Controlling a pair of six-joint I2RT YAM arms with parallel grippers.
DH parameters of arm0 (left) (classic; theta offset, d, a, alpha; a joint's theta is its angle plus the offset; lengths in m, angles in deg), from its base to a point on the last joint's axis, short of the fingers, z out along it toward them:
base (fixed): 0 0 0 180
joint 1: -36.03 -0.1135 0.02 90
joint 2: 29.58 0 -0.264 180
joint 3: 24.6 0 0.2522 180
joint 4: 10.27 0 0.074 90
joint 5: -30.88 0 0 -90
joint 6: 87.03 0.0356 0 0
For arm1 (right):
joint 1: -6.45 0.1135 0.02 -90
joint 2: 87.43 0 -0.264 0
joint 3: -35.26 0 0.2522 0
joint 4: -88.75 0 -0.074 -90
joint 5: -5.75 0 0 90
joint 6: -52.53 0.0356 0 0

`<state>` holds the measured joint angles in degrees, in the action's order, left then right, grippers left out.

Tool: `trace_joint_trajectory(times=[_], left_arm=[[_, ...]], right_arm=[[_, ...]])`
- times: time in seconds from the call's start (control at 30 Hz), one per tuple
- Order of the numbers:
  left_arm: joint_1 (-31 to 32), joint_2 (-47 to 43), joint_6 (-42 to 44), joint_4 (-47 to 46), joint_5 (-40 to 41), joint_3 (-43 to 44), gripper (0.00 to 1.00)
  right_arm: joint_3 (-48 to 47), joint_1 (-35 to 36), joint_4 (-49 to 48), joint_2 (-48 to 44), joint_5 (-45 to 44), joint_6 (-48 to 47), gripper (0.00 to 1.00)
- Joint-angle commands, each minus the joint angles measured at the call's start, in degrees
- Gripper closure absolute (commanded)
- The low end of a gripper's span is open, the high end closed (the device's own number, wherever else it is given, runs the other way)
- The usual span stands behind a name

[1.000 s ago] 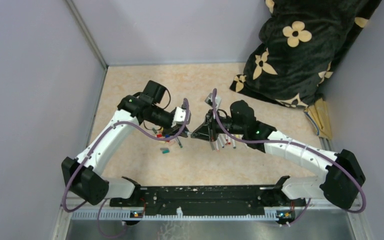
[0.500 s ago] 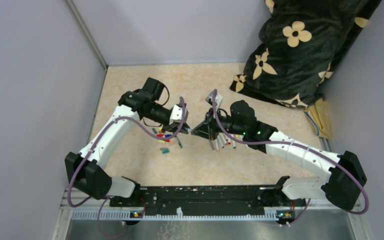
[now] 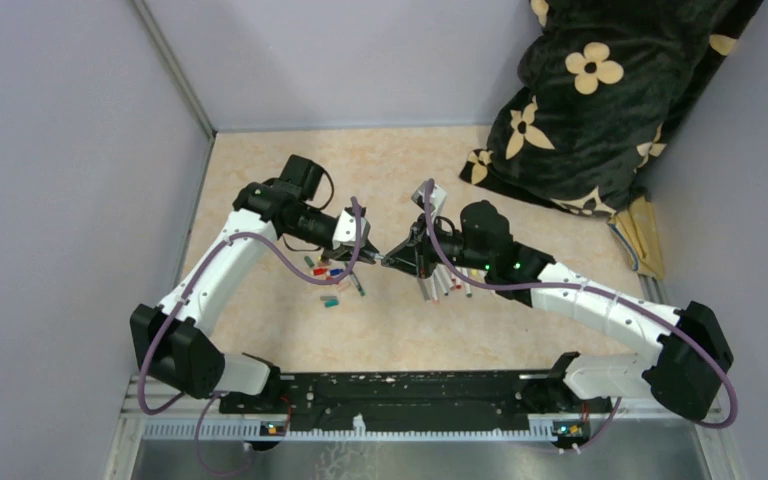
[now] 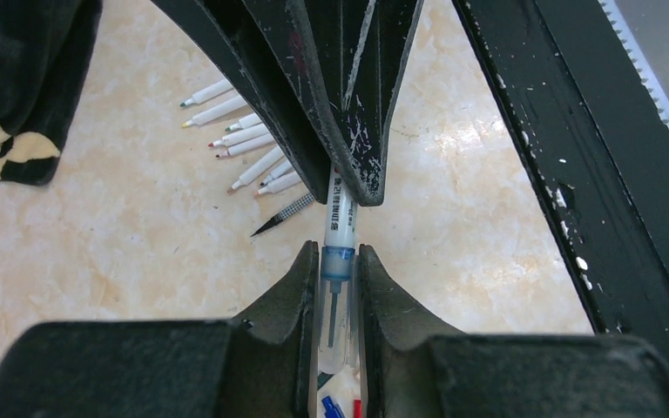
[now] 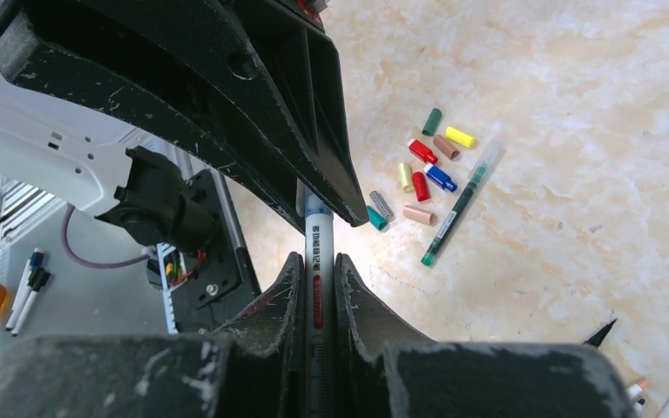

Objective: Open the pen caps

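One pen (image 4: 341,207) with a white printed barrel hangs above the table between both grippers. My right gripper (image 5: 316,261) is shut on its barrel (image 5: 316,233). My left gripper (image 4: 338,254) is shut on its pen cap (image 4: 337,292), clear with a blue collar, with the nib showing inside it. In the top view the left gripper (image 3: 360,256) and right gripper (image 3: 392,259) meet tip to tip. Several loose pen caps (image 5: 421,161) in red, yellow, green and blue lie on the table, along with a green pen (image 5: 458,209).
Several uncapped pens (image 4: 237,139) lie in a row under the right arm (image 3: 445,284). A black flowered blanket (image 3: 600,100) fills the back right corner. The black base rail (image 3: 400,386) runs along the near edge. Grey walls stand left and behind.
The left wrist has shifted slightly sideways at the same height, staying in line with the right gripper. Both grippers stay shut, and the right arm has hardly moved.
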<state>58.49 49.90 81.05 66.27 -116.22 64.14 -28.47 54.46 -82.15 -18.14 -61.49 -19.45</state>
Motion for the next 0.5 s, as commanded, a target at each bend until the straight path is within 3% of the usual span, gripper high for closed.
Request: trace_joint_trajectory(times=[0.0,0.37,0.47], left_arm=[[-13.2,1.2,4.2,5.5,32.1,-2.9,1.0],[-19.7,2.1,9.4,3.5,40.7,-3.9,1.0],[-22.8,3.6,11.1,5.0,39.2,-0.7,1.0]], right_arm=[[1.6,-2.7,16.8,-10.5,3.0,-1.7,1.0],[1.4,-3.1,23.5,-11.8,3.0,-4.2,1.0],[1.6,-3.1,24.5,-12.9,3.0,-4.3,1.0]])
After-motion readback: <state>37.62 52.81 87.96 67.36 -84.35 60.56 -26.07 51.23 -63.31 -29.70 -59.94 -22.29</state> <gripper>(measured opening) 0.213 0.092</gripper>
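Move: Between the hands the pen runs nearly left-right: its barrel, gripped by the right hand, lies about 6 cm right of the left hand and 2 cm back; the clear cap in the left fingers is some 5 cm left and 2 cm ahead of the right hand. From the left hand, the loose caps lie 21 cm below, 10 cm left and 5 cm ahead, with a green pen 5 cm left and 5 cm ahead. From the right hand, the uncapped pens lie 9 cm right, 5 cm ahead and 22 cm below. Straining apart almost in place at first, the hands then spring away from each other. The left, still pinching the clear cap, shoots about 18 cm left, also down and forward, past the loose caps, its fingers tipping some 30 degrees further down and swinging counter-clockwise. The right keeps its hold on the barrel and recoils some 6 cm right, drifting back and slightly down. ##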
